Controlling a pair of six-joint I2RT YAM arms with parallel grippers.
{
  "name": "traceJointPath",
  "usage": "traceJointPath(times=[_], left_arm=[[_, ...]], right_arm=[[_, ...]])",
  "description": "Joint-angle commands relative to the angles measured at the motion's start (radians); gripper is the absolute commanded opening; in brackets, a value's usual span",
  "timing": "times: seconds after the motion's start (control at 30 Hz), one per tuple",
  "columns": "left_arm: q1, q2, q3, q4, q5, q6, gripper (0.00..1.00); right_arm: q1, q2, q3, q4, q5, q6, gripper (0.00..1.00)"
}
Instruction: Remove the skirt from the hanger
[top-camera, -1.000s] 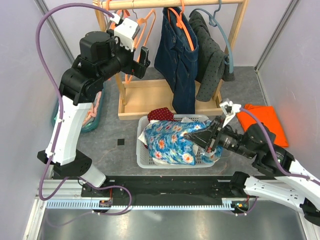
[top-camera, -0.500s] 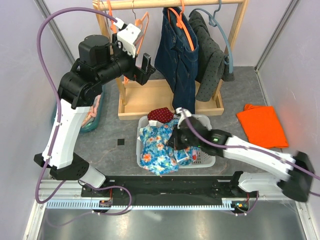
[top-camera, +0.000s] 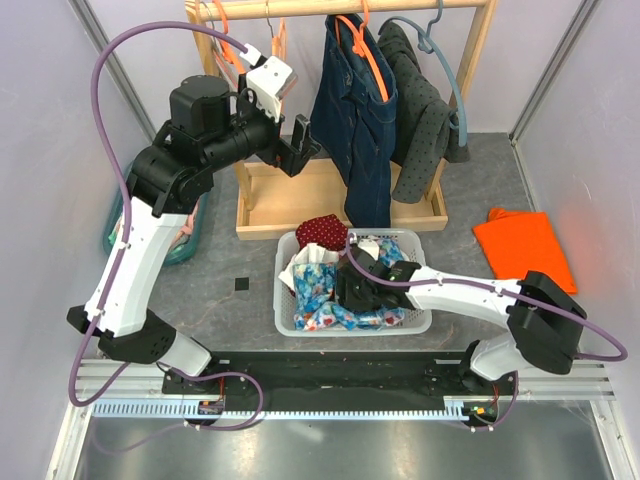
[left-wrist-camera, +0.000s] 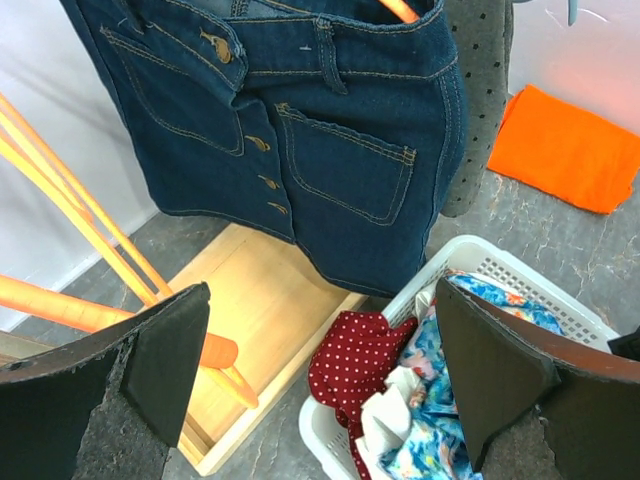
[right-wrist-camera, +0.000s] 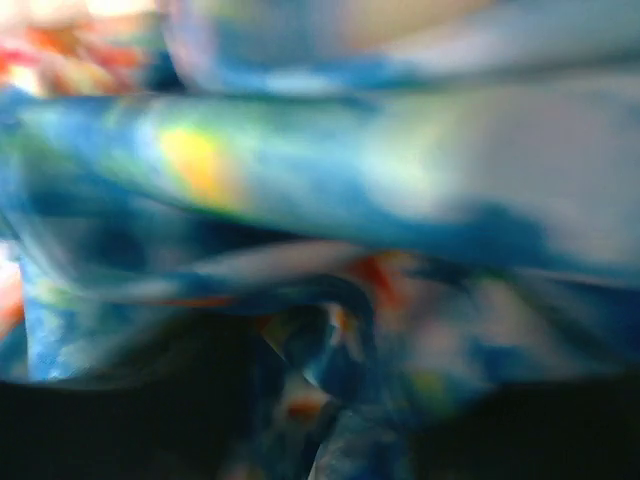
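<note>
The blue floral skirt (top-camera: 325, 300) lies bunched in the white basket (top-camera: 283, 252), off any hanger; it also shows in the left wrist view (left-wrist-camera: 470, 440). My right gripper (top-camera: 357, 285) is down in the basket, pressed into the floral cloth (right-wrist-camera: 300, 180), which fills its blurred wrist view, so its jaws cannot be made out. My left gripper (top-camera: 297, 145) hangs open and empty in front of the rack, fingers wide apart (left-wrist-camera: 320, 390). Empty orange hangers (top-camera: 225, 20) hang at the rail's left end.
A denim buttoned garment (top-camera: 355, 110) on an orange hanger and a grey dotted garment (top-camera: 425, 110) hang on the wooden rack (top-camera: 300, 195). A red polka-dot cloth (top-camera: 322, 228) lies at the basket's far edge. Orange cloth (top-camera: 525, 250) lies right; a teal bin (top-camera: 185, 240) stands left.
My right arm swung left and down, carrying the floral skirt into the basket, where it now lies lower and bunched. My left gripper moved a little to the right, still open.
</note>
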Motion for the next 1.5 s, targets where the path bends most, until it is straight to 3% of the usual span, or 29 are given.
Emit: traceJointPath(times=[0.0,0.03,0.23,0.47,0.77,0.97,1.47], left_arm=[[-0.006,-0.02,0.013,0.063,0.013,-0.001,1.0],[-0.007,-0.004,0.034,0.066,0.013,-0.007,1.0],[-0.01,0.075,0.113,0.177,-0.012,-0.148,1.0],[-0.055,0.25,0.294,0.268,-0.09,-0.242,1.0],[-0.099,0.405,0.39,0.388,-0.222,-0.297,1.0],[-0.122,0.486,0.45,0.49,-0.316,-0.26,1.0],[-0.158,0.584,0.397,0.563,-0.415,-0.136,1.0]], right_arm=[[0.004,-0.018,0.009,-0.253,0.159,-0.036,0.95],[0.015,-0.067,0.049,-0.278,0.175,-0.047,0.98],[0.036,-0.268,0.172,-0.363,0.223,-0.092,0.98],[0.108,-0.313,0.29,-0.421,0.232,-0.138,0.98],[0.186,-0.479,0.37,-0.316,0.29,-0.279,0.98],[0.197,-0.611,0.263,-0.087,0.226,-0.325,0.97],[0.197,-0.609,0.295,-0.013,0.216,-0.331,0.94]])
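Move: The denim skirt's orange hanger is about 18 cm ahead of the left hand, 14 cm to its right and slightly above. The grey dotted skirt hangs some 8 cm farther right of that hanger and lower; empty orange hangers are about 14 cm ahead of the left hand and 4 cm left. The blue floral garment bunches just under the right hand, 3 cm to its left, with the red dotted garment 14 cm ahead and 8 cm left. Left reaches 20 cm forward-right to the denim skirt's hanger; right opens wider, rising 30 cm off the floral garment. ##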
